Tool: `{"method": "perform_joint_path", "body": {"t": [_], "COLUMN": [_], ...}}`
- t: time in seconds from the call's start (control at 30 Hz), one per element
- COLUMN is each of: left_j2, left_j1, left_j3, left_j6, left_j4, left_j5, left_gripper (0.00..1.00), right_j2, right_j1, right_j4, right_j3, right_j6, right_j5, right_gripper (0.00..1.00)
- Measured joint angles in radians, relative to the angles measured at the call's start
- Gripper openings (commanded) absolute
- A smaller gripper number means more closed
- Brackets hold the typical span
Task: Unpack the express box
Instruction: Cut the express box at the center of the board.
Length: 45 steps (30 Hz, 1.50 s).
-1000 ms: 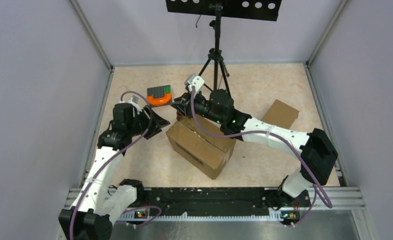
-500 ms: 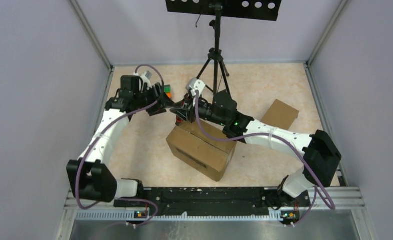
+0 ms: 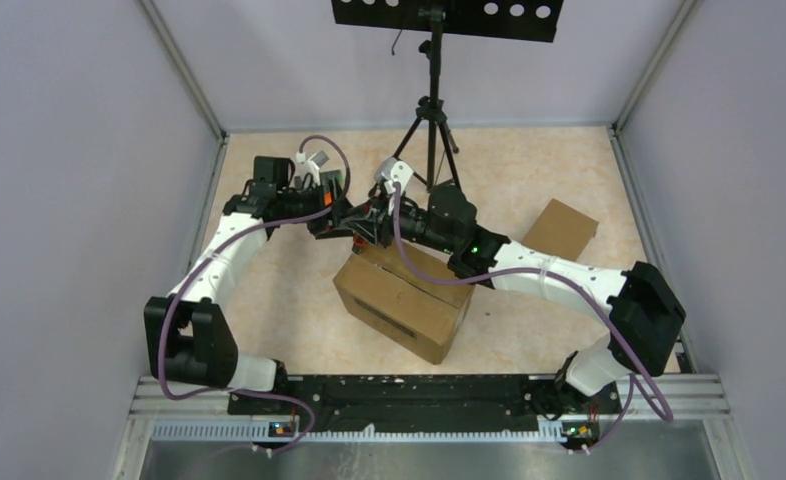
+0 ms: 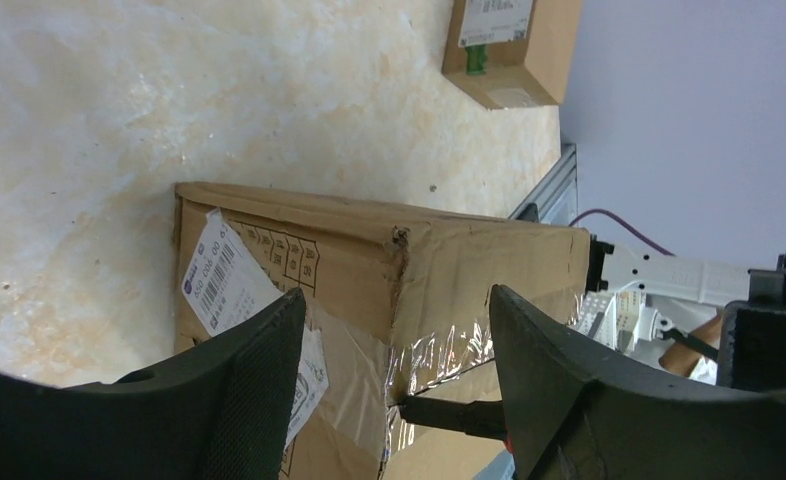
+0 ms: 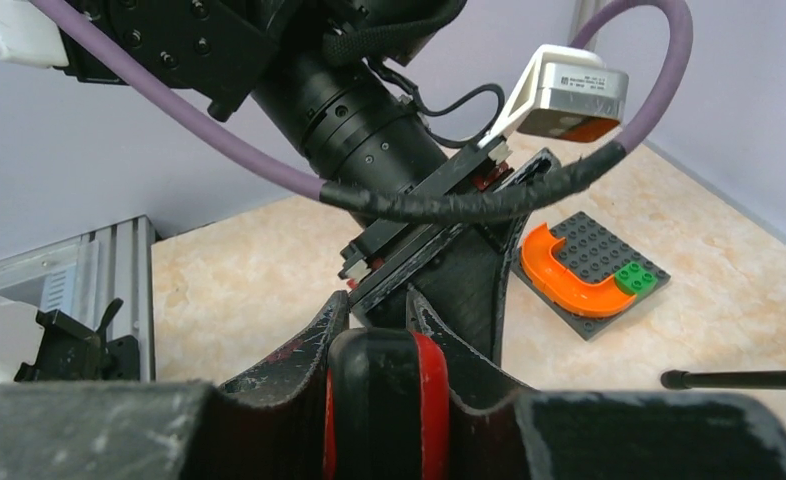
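The express box (image 3: 401, 295) is a brown carton taped shut, lying mid-table. In the left wrist view its taped seam and white label (image 4: 219, 275) show in the lower middle. My right gripper (image 3: 371, 226) hovers over the box's far end, shut on a red-and-black cutter (image 5: 384, 400). The cutter's dark blade (image 4: 449, 415) touches the shiny tape at the seam. My left gripper (image 3: 335, 222) sits just left of the right one, open, its jaws (image 4: 397, 300) straddling the box corner with nothing held.
A smaller cardboard box (image 3: 561, 228) lies at the right. A grey brick plate with an orange arch (image 5: 594, 260) lies behind the left arm. A black tripod (image 3: 431, 120) stands at the back, one leg (image 5: 739, 379) reaching near the grippers.
My left arm swung from the box's left side up and right to its far end, meeting the right gripper, its jaws widening. The right gripper barely moved with the cutter.
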Motion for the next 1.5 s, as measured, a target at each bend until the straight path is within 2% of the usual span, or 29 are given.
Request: {"method": "perform_joint_path", "body": {"t": [0.23, 0.4, 0.67, 1.5], "left_j2": [0.017, 0.046, 0.059, 0.074], "left_j1": [-0.002, -0.003, -0.01, -0.037], "left_j3": [-0.043, -0.05, -0.041, -0.02], "left_j6": [0.048, 0.079, 0.114, 0.165], "left_j4": [-0.001, -0.004, 0.0, -0.008], "left_j5": [0.048, 0.053, 0.07, 0.077], "left_gripper": [0.56, 0.52, 0.37, 0.32], "right_j2": [0.0, 0.0, -0.007, -0.117], "right_j1": [0.002, 0.01, 0.025, 0.046], "right_j4": [-0.002, -0.005, -0.022, -0.076], "right_j3": [0.0, 0.0, 0.0, -0.101], "right_j6": [0.0, -0.002, -0.008, -0.032], "right_j5": [0.011, 0.034, 0.089, 0.161], "right_gripper": [0.0, 0.0, 0.0, 0.0]}}
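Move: The express box's taped top edge, at its far-left end, is just off my open left fingers: some 2 cm right, 1 cm back, about 4 cm below. The cutter in my right hand stands about 3 cm back and 2 cm right of the left hand, 3 cm higher; the brick plate is roughly 9 cm ahead, 8 cm left, 18 cm below. From my right hand the taped seam's middle lies about 10 cm back, 9 cm right, 12 cm below. I lower my left hand about 3 cm, easing slightly back and right, and close the fingers about halfway onto the box's end edge just forward of the seam, turning some 10 degrees clockwise. My right hand keeps its grip on the upright cutter and barely shifts at first, then draws it about 3 cm right along the tape, a little back and down, towards the box's middle. ##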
